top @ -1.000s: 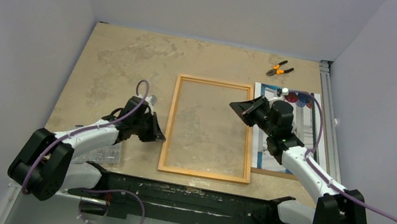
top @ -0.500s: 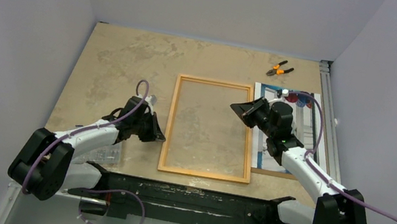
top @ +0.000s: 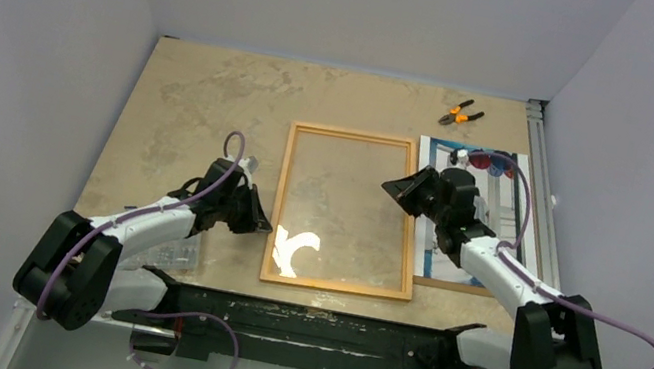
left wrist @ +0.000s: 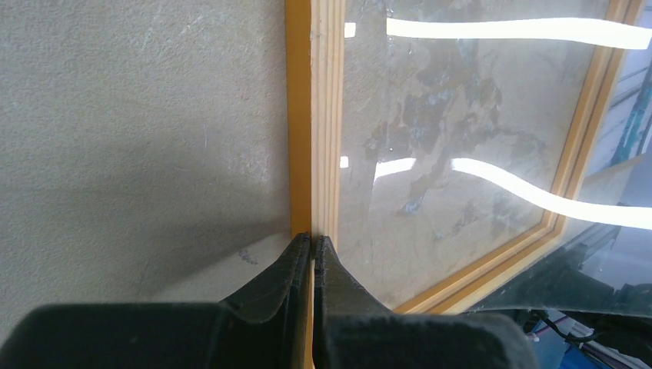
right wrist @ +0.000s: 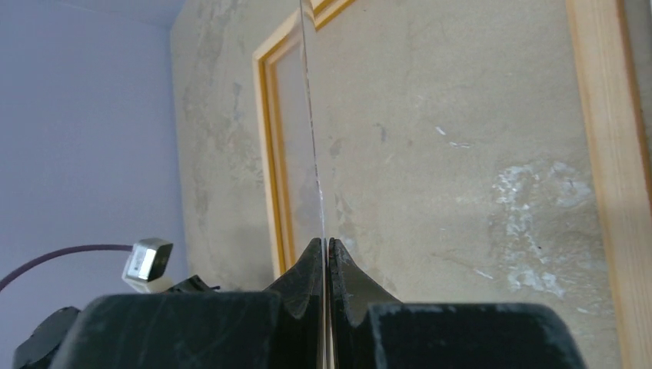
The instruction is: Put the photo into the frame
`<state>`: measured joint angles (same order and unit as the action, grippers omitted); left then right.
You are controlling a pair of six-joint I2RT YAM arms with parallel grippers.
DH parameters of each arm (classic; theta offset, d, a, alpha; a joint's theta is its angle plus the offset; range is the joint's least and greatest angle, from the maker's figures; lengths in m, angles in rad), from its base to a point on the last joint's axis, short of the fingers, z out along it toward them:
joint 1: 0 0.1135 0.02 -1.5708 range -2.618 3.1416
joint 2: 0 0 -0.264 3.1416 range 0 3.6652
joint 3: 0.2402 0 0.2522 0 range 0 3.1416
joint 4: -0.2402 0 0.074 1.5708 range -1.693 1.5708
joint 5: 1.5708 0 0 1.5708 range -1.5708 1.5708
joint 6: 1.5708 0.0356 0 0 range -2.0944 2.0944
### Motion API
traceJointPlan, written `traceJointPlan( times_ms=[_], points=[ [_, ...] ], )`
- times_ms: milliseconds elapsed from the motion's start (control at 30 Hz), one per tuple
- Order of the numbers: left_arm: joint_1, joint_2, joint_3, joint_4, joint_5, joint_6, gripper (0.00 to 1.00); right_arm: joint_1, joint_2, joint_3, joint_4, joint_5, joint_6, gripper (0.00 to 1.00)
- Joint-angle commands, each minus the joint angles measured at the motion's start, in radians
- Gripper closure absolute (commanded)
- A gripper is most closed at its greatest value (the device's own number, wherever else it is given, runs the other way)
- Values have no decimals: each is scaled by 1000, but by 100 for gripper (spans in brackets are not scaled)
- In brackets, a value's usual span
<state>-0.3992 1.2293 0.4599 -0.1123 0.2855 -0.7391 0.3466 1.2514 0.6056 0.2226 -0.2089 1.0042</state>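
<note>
The frame point(top: 285, 177) lies flat mid-table with its thin orange border around a clear pane point(top: 350, 204). My left gripper point(top: 266, 228) is shut on the frame's left rail point(left wrist: 311, 115), its tips point(left wrist: 313, 238) pinching the orange edge. At the frame's right side my right gripper point(top: 391, 186) is shut on the pane's thin edge point(right wrist: 314, 154), the tips point(right wrist: 325, 242) clamped on it. The pane catches a bright glare near the frame's near-left corner. The photo point(top: 497, 206) lies to the right of the frame, partly under my right arm.
Orange-handled pliers point(top: 460, 114) lie at the back right. A brown board point(top: 457, 287) shows under the photo's near edge. A clear plastic piece point(top: 166, 255) sits by my left arm. A metal rail point(top: 540, 222) runs along the table's right side.
My right gripper has moved lower with the pane's edge, and a bright reflection now shows on the pane near the frame's near-left corner. The left arm has not moved.
</note>
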Motion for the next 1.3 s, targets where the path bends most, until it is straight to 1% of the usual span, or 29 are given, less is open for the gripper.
traceJointPlan(
  times_ms=[0,33,100,433,500,667,833,1000,1267],
  points=[
    [0,29,-26,-40,-41,40,100,24,16,25,-93,-25,-78,100],
    [0,31,-25,-38,-39,40,100,24,18,28,-103,-20,-89,100],
    [0,31,-25,-38,-41,40,100,24,24,36,-119,-12,-107,96],
    [0,36,-25,-37,-40,40,100,24,87,68,-137,-36,-153,70],
    [0,35,-24,-37,-39,39,100,24,93,67,-139,-37,-156,65],
    [0,38,-24,-35,-39,40,100,25,98,69,-150,-30,-168,48],
    [0,41,-22,-35,-38,41,100,24,103,84,-182,-13,-192,34],
    [0,38,-24,-36,-41,40,100,24,106,86,-197,3,-204,25],
    [0,42,-23,-34,-39,40,100,24,122,100,-221,28,-240,19]
  ],
)
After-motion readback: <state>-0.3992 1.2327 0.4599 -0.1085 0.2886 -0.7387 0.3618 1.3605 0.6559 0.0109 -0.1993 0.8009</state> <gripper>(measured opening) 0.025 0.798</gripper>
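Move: The right hand, pinching the clear pane near its raised right edge, is headed for the frame's right bar, whose middle lies about 7 cm to its right, 3 cm back and 12 cm below. The frame's near bar is roughly 18 cm back, 4 cm left and 12 cm below; the photo lies some 18 cm right, 1 cm back and also 12 cm down. From the left hand, the right bar's middle is about 25 cm right, 6 cm ahead and 1 cm lower. The right fingers let go of their pinch on the clear pane, spreading wide as the hand brings its raised side down about 6 cm towards the frame and draws back slightly. The wrist rolls its left side down and tips forward, some 15 degrees in all. The left hand stays still, its closed fingertips on the frame's left bar. ##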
